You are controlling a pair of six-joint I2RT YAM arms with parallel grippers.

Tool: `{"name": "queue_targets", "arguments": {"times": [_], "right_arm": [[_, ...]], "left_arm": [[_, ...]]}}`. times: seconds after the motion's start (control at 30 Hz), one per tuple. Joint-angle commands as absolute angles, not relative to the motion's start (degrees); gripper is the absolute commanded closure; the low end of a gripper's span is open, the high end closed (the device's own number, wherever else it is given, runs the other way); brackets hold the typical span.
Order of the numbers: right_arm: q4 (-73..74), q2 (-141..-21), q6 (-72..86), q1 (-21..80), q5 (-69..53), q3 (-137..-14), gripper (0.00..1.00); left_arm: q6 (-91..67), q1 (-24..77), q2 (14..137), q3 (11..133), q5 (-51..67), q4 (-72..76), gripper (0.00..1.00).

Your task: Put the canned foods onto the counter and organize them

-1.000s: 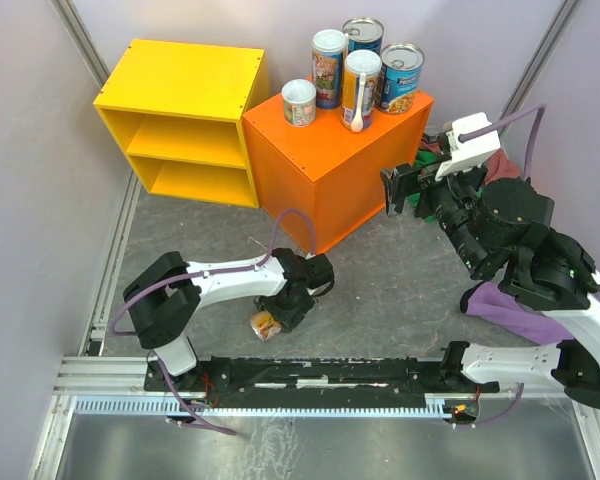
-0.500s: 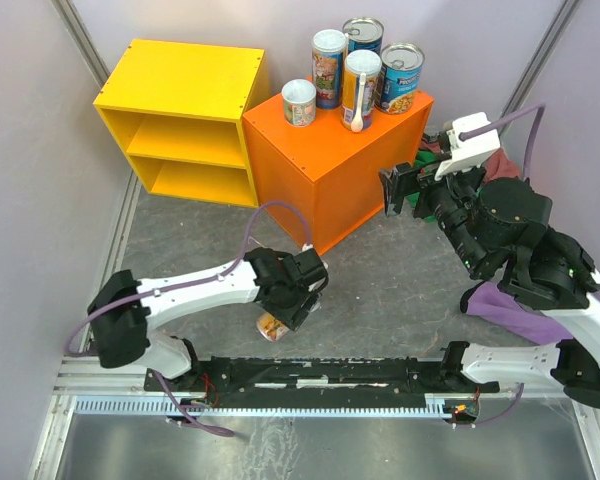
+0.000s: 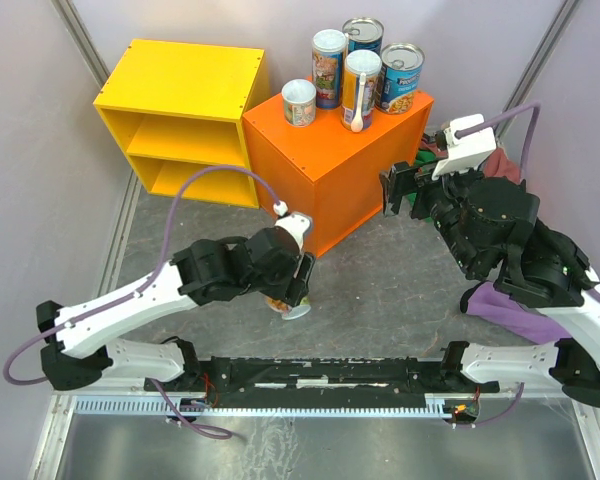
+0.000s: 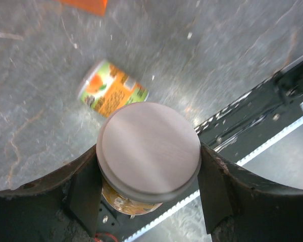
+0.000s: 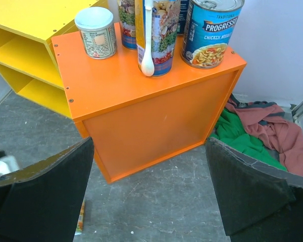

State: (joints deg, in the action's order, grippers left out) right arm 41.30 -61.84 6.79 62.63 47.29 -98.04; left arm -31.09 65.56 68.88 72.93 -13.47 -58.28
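Note:
Several canned foods stand on the orange counter (image 3: pixel 325 150) (image 5: pixel 106 75): a short white-topped tin (image 3: pixel 299 102) (image 5: pixel 96 33), two tall tins (image 3: pixel 328 68), one with a white spoon (image 3: pixel 358 100) (image 5: pixel 147 40) leaning on it, and a blue soup tin (image 3: pixel 401 77) (image 5: pixel 208 33). My left gripper (image 3: pixel 286 292) (image 4: pixel 148 154) is shut on an orange-labelled tin (image 3: pixel 283 303) (image 4: pixel 149 143), silver end facing the camera. Another orange-green tin (image 4: pixel 113 91) lies on its side on the grey floor beyond it. My right gripper (image 3: pixel 393 190) (image 5: pixel 149 151) hangs open beside the counter's right face, holding nothing.
A yellow open-fronted shelf unit (image 3: pixel 180 110) (image 5: pixel 20 55) adjoins the counter's left side. Red and green cloths (image 3: pixel 495 165) (image 5: pixel 242 131) are heaped right of the counter, a purple cloth (image 3: pixel 520 315) lies under the right arm. A black rail (image 3: pixel 310 375) runs along the near edge.
The left arm has stretched out and carried its tin up and to the right, away from the rail and toward the counter's front corner. The right arm has barely moved.

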Motion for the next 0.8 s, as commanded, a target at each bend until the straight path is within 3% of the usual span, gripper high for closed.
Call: {"name": "queue_targets", "arguments": {"times": [0.0,0.6,0.77], "right_arm": [[41.25,-62.1,8.62,62.93,50.69,-98.27,0.01],[43.63,-61.52,9.84,62.84,54.73,-99.39,0.01],[42.54,-61.44,9.35,62.9,55.35,-99.61,0.01]], "left_arm": [[-31.3,66.69,65.61,80.06,-21.66,-51.03,0.85],[-11.54,66.79,74.0,103.56,-35.65,-34.94,0.88],[-2.38,66.36,76.2,104.84,-39.11,-25.47,0.89]]}}
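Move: My left hand already holds the white-lidded can clear of the floor; the bare front part of the orange box's top lies about 24 cm ahead, 6 cm to the right and 10 cm higher. The small can up there is some 28 cm ahead, the spoon can about 27 cm ahead and 12 cm right. The fallen can lies 6 cm ahead, 18 cm below. From my right hand that bare spot is about 15 cm ahead, 14 cm left and 17 cm below. Steadily I raise my left hand some 22 cm, carrying the gripped can forward about 9 cm and slightly right, up past the height of the orange box's top and towards its bare front part. As I climb I swing my fingers up from steeply down by nearly 40 degrees, grip unchanged; my empty right hand, still open, eases about 2 cm right. ##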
